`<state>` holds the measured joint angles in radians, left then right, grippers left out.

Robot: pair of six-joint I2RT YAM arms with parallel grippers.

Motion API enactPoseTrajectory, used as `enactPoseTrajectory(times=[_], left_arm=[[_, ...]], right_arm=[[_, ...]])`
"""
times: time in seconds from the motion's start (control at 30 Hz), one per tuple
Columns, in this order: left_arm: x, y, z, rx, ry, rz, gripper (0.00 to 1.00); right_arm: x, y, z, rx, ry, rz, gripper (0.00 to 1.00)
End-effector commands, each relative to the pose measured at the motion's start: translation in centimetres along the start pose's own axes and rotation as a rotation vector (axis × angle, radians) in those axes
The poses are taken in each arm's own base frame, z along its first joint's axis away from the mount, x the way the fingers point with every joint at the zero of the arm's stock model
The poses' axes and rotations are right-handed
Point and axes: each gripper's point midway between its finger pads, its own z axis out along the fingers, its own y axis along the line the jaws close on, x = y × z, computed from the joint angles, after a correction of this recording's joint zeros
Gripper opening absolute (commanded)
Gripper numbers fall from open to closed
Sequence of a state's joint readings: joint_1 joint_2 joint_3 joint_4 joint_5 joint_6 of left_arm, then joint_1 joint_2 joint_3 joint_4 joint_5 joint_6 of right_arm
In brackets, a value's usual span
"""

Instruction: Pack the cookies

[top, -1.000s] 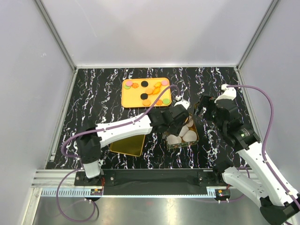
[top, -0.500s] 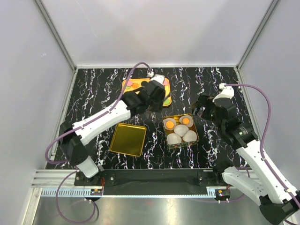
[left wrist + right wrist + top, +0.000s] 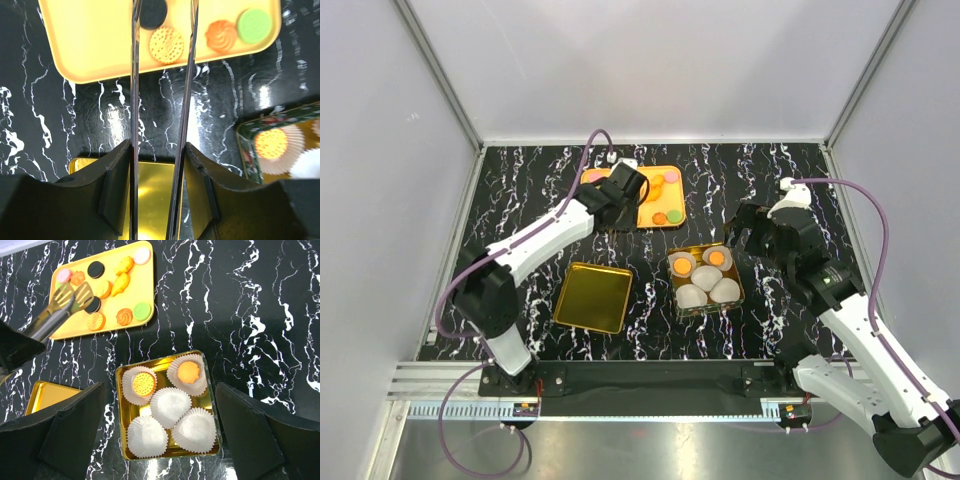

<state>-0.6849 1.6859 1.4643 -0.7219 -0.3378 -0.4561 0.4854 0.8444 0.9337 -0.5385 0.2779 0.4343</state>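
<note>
Several cookies lie on a yellow tray (image 3: 642, 215): in the left wrist view a black one (image 3: 152, 12), a dotted orange one (image 3: 166, 44), an orange swirl (image 3: 221, 36) and a green one (image 3: 254, 25). My left gripper (image 3: 157, 147) is shut on metal tongs (image 3: 134, 90). The tong blades (image 3: 65, 302) are apart and empty, with their tips over the tray's near part. My right gripper (image 3: 160, 390) is open and empty above a gold tin (image 3: 120, 415). The tin holds several white paper cups. Two cups hold orange cookies (image 3: 143, 383) (image 3: 188, 372).
The tin's gold lid (image 3: 593, 297) lies flat to the left of the tin (image 3: 740, 300), on the black marbled table. Grey walls enclose the table on the left, back and right.
My left arm has swung with the tongs from over the tin back to the yellow tray. The right arm has shifted slightly.
</note>
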Motion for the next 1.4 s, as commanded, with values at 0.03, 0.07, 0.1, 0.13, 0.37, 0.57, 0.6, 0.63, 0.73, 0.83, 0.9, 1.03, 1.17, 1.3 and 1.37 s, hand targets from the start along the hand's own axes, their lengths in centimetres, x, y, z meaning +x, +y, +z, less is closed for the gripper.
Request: enactPoseTrajectory(times=[0.03, 0.07, 0.1, 0.13, 0.37, 0.57, 0.6, 0.63, 0.73, 0.83, 0.9, 1.03, 1.17, 1.3, 1.37], left_arm=[[-0.6, 0.4, 1.5, -0.031, -0.022, -0.019, 0.47], [-0.4, 0.5, 1.7, -0.034, -0.018, -0.019, 0.47], [-0.3, 0.7, 2.2, -0.044, -0.012, -0.020, 0.47], [-0.2, 0.9, 2.4, -0.052, -0.007, -0.019, 0.47], [0.1, 1.7, 3.6, -0.086, 0.009, -0.021, 0.48], [0.3, 1.7, 4.6, -0.070, 0.027, -0.025, 0.48], [0.4, 1.6, 4.7, -0.064, 0.030, -0.025, 0.48], [0.5, 1.6, 4.9, -0.064, 0.034, -0.024, 0.48], [0.8, 1.6, 5.3, -0.065, 0.044, -0.022, 0.48], [1.0, 1.5, 5.5, -0.057, 0.049, -0.022, 0.48], [1.3, 1.5, 5.7, -0.056, 0.055, -0.024, 0.48], [1.0, 1.3, 5.3, -0.038, 0.041, -0.032, 0.48], [0.9, 1.3, 4.9, -0.031, 0.033, -0.035, 0.48], [0.7, 1.3, 4.5, -0.022, 0.024, -0.041, 0.48], [0.5, 1.2, 4.4, -0.019, 0.017, -0.043, 0.48]], right_arm=[[-0.7, 1.0, 0.2, -0.043, -0.026, 0.016, 1.00], [-0.8, 1.0, 0.1, -0.044, -0.030, 0.019, 1.00], [-0.6, 0.9, 0.2, -0.041, -0.025, 0.016, 1.00], [-0.7, 0.9, 0.1, -0.039, -0.029, 0.016, 1.00], [-0.6, 0.9, 0.2, -0.039, -0.026, 0.006, 1.00], [-0.6, 1.0, 0.2, -0.045, -0.025, 0.001, 1.00], [-0.7, 1.0, 0.1, -0.046, -0.026, 0.003, 1.00], [-0.6, 1.0, 0.1, -0.045, -0.025, 0.002, 1.00], [-0.8, 1.1, 0.2, -0.049, -0.026, 0.003, 1.00], [-0.7, 1.1, 0.2, -0.048, -0.027, 0.001, 1.00], [-0.6, 1.0, 0.2, -0.047, -0.024, -0.002, 1.00], [-0.7, 0.9, 0.2, -0.042, -0.028, -0.002, 1.00], [-0.6, 1.0, 0.3, -0.044, -0.025, -0.001, 1.00], [-0.6, 1.0, 0.3, -0.045, -0.027, 0.000, 1.00], [-0.6, 0.9, 0.3, -0.043, -0.027, 0.000, 1.00]])
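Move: Over the front middle of the cookie tray, the left hand has the nearer black cookie about 1 cm ahead, 1 cm to its left and some 8 cm below. At the same depth, the round waffle cookie lies about 2 cm back and straight in line, the orange swirl cookie 2 cm back and 6 cm to the right, and the round orange cookie 3 cm ahead and 1 cm to the right. From the right hand the black cookie is roughly 8 cm ahead, 22 cm to the left and 17 cm down. Sinking about 6 cm towards the nearer black cookie, quickly at first and then at an easy pace, the left hand edges some 1.5 cm forward and as much to its left as it goes. The tongs stay about half open and empty, tipping some 5 degrees steeper; no touch on a cookie can be made out. ##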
